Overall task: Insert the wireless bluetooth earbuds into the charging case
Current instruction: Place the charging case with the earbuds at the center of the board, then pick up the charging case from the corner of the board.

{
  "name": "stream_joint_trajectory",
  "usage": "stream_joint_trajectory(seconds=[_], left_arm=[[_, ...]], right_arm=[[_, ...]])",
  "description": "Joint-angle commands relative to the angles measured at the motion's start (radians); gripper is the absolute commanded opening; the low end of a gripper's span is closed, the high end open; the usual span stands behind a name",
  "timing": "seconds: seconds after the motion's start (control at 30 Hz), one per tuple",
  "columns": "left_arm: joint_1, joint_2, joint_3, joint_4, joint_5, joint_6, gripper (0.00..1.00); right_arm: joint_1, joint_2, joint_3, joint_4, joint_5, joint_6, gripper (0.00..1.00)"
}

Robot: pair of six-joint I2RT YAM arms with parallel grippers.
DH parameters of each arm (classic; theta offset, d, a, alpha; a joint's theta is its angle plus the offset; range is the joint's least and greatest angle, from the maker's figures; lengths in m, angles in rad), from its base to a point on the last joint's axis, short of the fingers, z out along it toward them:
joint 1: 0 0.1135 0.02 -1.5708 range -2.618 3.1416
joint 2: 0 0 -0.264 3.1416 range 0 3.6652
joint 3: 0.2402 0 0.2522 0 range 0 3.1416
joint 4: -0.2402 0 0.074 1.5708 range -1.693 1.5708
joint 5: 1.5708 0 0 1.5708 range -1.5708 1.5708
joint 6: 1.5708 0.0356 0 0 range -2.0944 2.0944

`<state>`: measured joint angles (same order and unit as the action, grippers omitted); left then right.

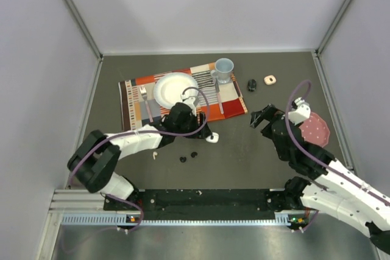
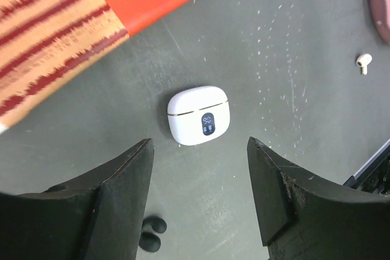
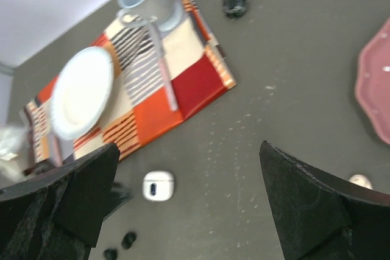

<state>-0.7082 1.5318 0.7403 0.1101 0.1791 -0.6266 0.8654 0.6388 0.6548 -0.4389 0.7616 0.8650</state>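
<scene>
The white charging case [image 2: 198, 114] lies closed on the dark table, its small display facing up, just below the placemat. My left gripper [image 2: 198, 144] hovers over it, open, with the case just beyond the fingertips and nothing between them. Two black earbuds [image 2: 152, 234] lie together near its left finger. One white earbud [image 2: 364, 62] lies off to the right near the pink plate. From above, the case [image 1: 211, 137] sits at the tip of the left gripper [image 1: 204, 131], and another white earbud [image 1: 155, 154] lies under the left arm. My right gripper [image 3: 189, 147] is wide open and empty, well right of the case [image 3: 158, 186].
A striped placemat [image 1: 231, 98] carries a white plate [image 1: 173, 88], fork, knife and blue cup [image 1: 223, 70]. A pink plate [image 1: 315, 129] lies under the right arm. A small black object [image 1: 251, 84] and a beige one [image 1: 270, 80] sit behind the right gripper.
</scene>
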Motion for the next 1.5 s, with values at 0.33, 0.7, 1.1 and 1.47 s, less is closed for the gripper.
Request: stream_joint_trajectory(seconds=[0.33, 0.7, 1.1, 1.47], left_arm=[[-0.05, -0.599, -0.157, -0.07, -0.374, 0.16, 0.89], [-0.048, -1.09, -0.297, -0.196, -0.466, 0.264, 0.99], [-0.05, -1.487, -0.262, -0.469, -0.632, 0.288, 0.99], [-0.05, -1.497, -0.209, -0.61, -0.687, 0.265, 0.99]], right_arm=[[-0.621, 0.439, 0.278, -0.053, -0.551, 0.012, 0.99], [-0.789, 0.89, 0.609, -0.083, -0.671, 0.126, 0.99], [-0.812, 1.3, 1.066, -0.294, -0.51, 0.172, 0.99], [-0.836, 1.62, 1.425, -0.448, -0.456, 0.169, 0.93]])
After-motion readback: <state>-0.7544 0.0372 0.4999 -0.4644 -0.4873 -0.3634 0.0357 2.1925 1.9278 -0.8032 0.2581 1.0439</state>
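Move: Roughly 34 cm ahead of the right hand, 10 cm to its right and 19 cm below lies the beige case; the black case stands 9 cm left of the beige one and 3 cm nearer, the red plate about 5 cm ahead and 22 cm right of the hand. From the left hand the beige case is some 32 cm ahead and 32 cm right, the white charging case just 4 cm right, 1 cm back and 4 cm below. Swinging out over the board with open fingers, the right hand travels about 30 cm forward, swerves some 11 cm right and sinks 13 cm towards the beige case, tipping down and turning clockwise. The left, already clear of the white charging case, rises, then sweeps some 22 cm left and 8 cm back away from it, fingers opening wide and tilting up to level. ##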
